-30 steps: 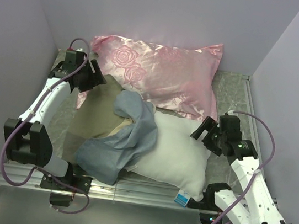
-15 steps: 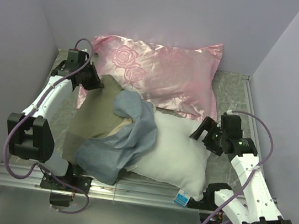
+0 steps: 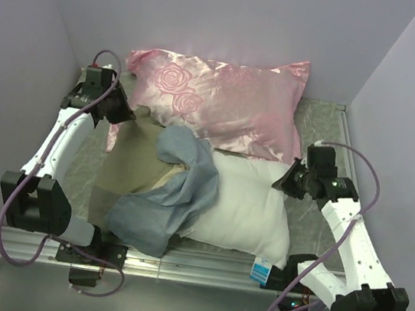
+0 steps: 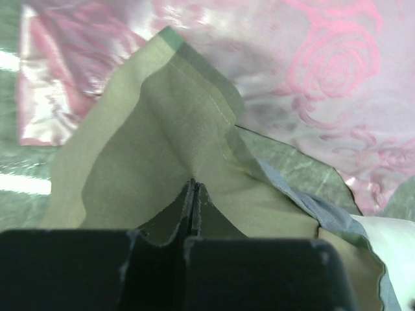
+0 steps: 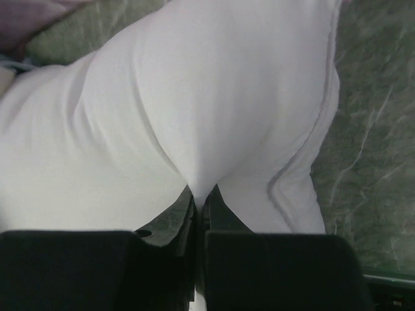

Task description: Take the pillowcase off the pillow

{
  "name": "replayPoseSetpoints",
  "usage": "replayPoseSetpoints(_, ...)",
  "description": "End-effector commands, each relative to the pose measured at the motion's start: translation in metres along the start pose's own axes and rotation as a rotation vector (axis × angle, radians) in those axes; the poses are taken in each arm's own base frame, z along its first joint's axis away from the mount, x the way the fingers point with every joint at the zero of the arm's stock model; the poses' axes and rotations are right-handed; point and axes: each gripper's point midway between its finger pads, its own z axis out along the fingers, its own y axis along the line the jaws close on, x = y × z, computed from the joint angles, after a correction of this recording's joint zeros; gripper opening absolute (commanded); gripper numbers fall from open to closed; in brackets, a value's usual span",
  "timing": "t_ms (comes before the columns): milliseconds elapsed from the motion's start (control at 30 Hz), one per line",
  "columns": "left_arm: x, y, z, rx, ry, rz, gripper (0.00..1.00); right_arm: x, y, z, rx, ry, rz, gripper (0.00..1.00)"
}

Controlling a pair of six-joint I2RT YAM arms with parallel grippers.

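Note:
The pillowcase, slate blue-grey with a plain olive-tan side, lies bunched over the left part of the white pillow. My left gripper is shut on the pillowcase's far tan corner; in the left wrist view that fabric peaks up from between the closed fingers of the left gripper. My right gripper is shut on the pillow's right end; in the right wrist view a fold of the white pillow is pinched in the right gripper. A small tag sticks out at the pillow's near right corner.
A shiny pink rose-patterned satin pillow lies at the back, touching the pillowcase and the white pillow. The green marbled tabletop shows at the right. Lilac walls close in on the left, back and right; a metal rail runs along the near edge.
Both grippers have closed: the left on the pillowcase's tan corner, the right on the pillow's right end. The left gripper rose slightly; the right drew the pillow's end slightly right.

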Motion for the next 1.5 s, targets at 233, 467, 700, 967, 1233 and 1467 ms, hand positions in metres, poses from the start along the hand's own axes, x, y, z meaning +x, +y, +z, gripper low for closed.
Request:
replayPoseSetpoints(233, -0.081, 0.069, -0.064, -0.159, -0.294, -0.192, 0.0, -0.13, -0.001, -0.101, 0.136, -0.384, 0.129, 0.0)
replayPoseSetpoints(467, -0.106, 0.107, -0.081, -0.199, -0.37, -0.334, 0.0, -0.186, -0.023, -0.132, 0.225, -0.497, 0.304, 0.0)
replayPoseSetpoints(700, -0.092, 0.057, -0.053, 0.107, -0.248, -0.287, 0.03, -0.205, -0.007, -0.138, 0.152, -0.487, 0.339, 0.0)
replayPoseSetpoints(967, -0.001, -0.047, -0.022, 0.233, -0.119, -0.165, 0.69, -0.187, -0.021, -0.108, 0.184, -0.439, 0.297, 0.0)
replayPoseSetpoints(1233, 0.054, -0.092, -0.009, 0.375, 0.026, -0.156, 0.75, -0.184, -0.024, -0.11, 0.195, -0.446, 0.281, 0.0)
replayPoseSetpoints(1467, 0.077, -0.108, 0.009, 0.366, 0.093, -0.144, 0.73, -0.185, -0.023, -0.113, 0.195, -0.455, 0.275, 0.0)
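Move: The left gripper already pinches the pillowcase's olive corner. The middle of the pillowcase lies about 19 cm back and 10 to the right of it, the pink pillow 5 ahead and 22 right. The right gripper already pinches the white pillow near its right end. The pillow's bare part centres about 7 cm left and 7 back of it, the pillowcase some 30 left and 5 back, the pink pillow 20 left and 19 ahead, all below. Pull the two grippers apart: keep the right one shut on the white pillow and haul it up about 15 cm, rightward 14 and somewhat forward, turning clockwise some 30 degrees, then sink slightly and hold. Swing the left one about 16 cm left, rising, with the olive corner, then reverse, open it to release the cloth, and sweep it far right and down over the pillowcase. ##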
